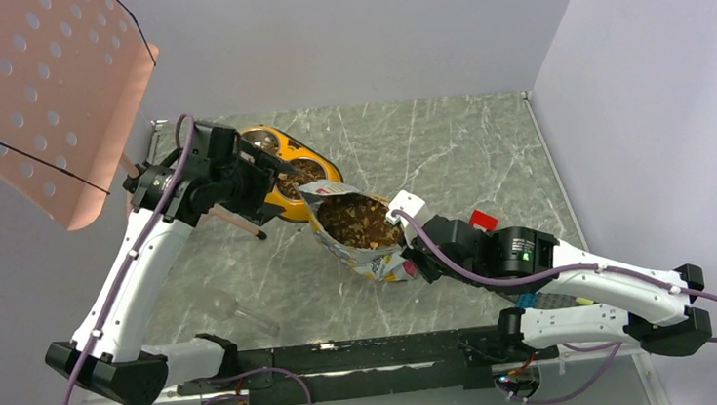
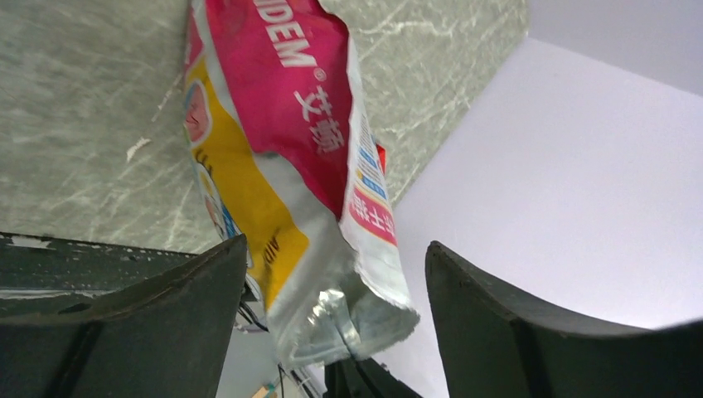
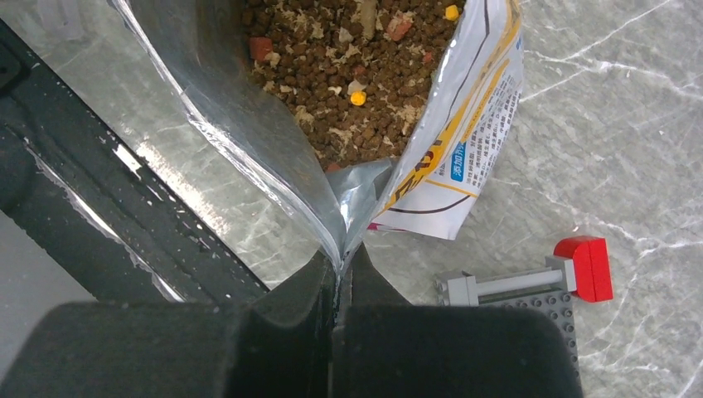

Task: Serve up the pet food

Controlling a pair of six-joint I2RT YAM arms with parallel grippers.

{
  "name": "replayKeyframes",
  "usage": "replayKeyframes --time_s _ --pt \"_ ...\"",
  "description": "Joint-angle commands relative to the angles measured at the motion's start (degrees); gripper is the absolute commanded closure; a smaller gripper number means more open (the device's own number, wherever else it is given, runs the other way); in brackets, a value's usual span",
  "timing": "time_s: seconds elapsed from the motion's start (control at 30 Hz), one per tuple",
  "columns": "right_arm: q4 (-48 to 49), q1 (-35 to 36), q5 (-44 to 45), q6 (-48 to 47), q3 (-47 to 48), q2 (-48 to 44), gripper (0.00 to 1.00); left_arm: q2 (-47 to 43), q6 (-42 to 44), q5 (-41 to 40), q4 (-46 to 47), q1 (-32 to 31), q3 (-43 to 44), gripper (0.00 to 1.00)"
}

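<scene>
The glossy white, pink and yellow bag (image 1: 371, 260) stands open mid-table, tilted toward the yellow double bowl (image 1: 289, 209). Brown kibble (image 1: 354, 220) fills the bag and shows in the right wrist view (image 3: 348, 75). Some kibble lies in the bowl's near steel cup (image 1: 299, 176). My right gripper (image 1: 404, 249) is shut on the bag's rim seam (image 3: 341, 249). My left gripper (image 1: 275, 185) is open, with the bag's far corner (image 2: 348, 307) between its fingers (image 2: 166, 315) and touching neither.
A pink perforated board (image 1: 41, 93) hangs over the back left. A red brick (image 1: 482, 219) and a grey studded plate (image 3: 530, 303) lie right of the bag. A clear plastic scoop (image 1: 237, 311) lies near the left arm's base.
</scene>
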Motion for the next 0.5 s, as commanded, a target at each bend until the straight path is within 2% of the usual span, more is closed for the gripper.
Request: replayKeyframes --time_s 0.0,0.17,0.37,0.47 --pt "1.21 0.21 0.17 -2.08 3.55 0.22 1.00 1.15 -5.10 1.96 -3.45 -3.10 4.57 0.18" --pt "1.73 0.21 0.34 -2.53 3.75 0.69 1.00 3.94 -12.72 2.39 -8.50 -7.16 4.34 0.22" --pt "1.40 0.21 0.47 -2.22 3.89 0.80 1.00 9.14 -13.38 2.54 -8.08 -11.52 8.40 0.22" --pt "1.27 0.21 1.12 -1.95 3.84 0.31 1.00 10.11 -13.85 3.41 -6.36 -12.87 6.97 0.26"
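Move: The left gripper, open and empty, goes for the left corner of the food bag's mouth, about 8 cm to its right, 2 cm back and 5 cm lower. The middle of the mouth, full of pet food, is some 13 cm right, 6 back and 11 below; the near bowl of the dish lies roughly 14 cm ahead, 2 right and 29 below. From the right gripper, that left corner is about 14 cm left, 11 cm ahead and 2 cm lower. Bring the left gripper about 6 cm to the right and a little back, then sink some 3 cm, so its open fingers close in around the left corner of the bag's mouth. Tip the fingers about 15 degrees steeper on the way and keep them wide, not yet pinching. Keep the right gripper still, pinching the right corner of the mouth. ##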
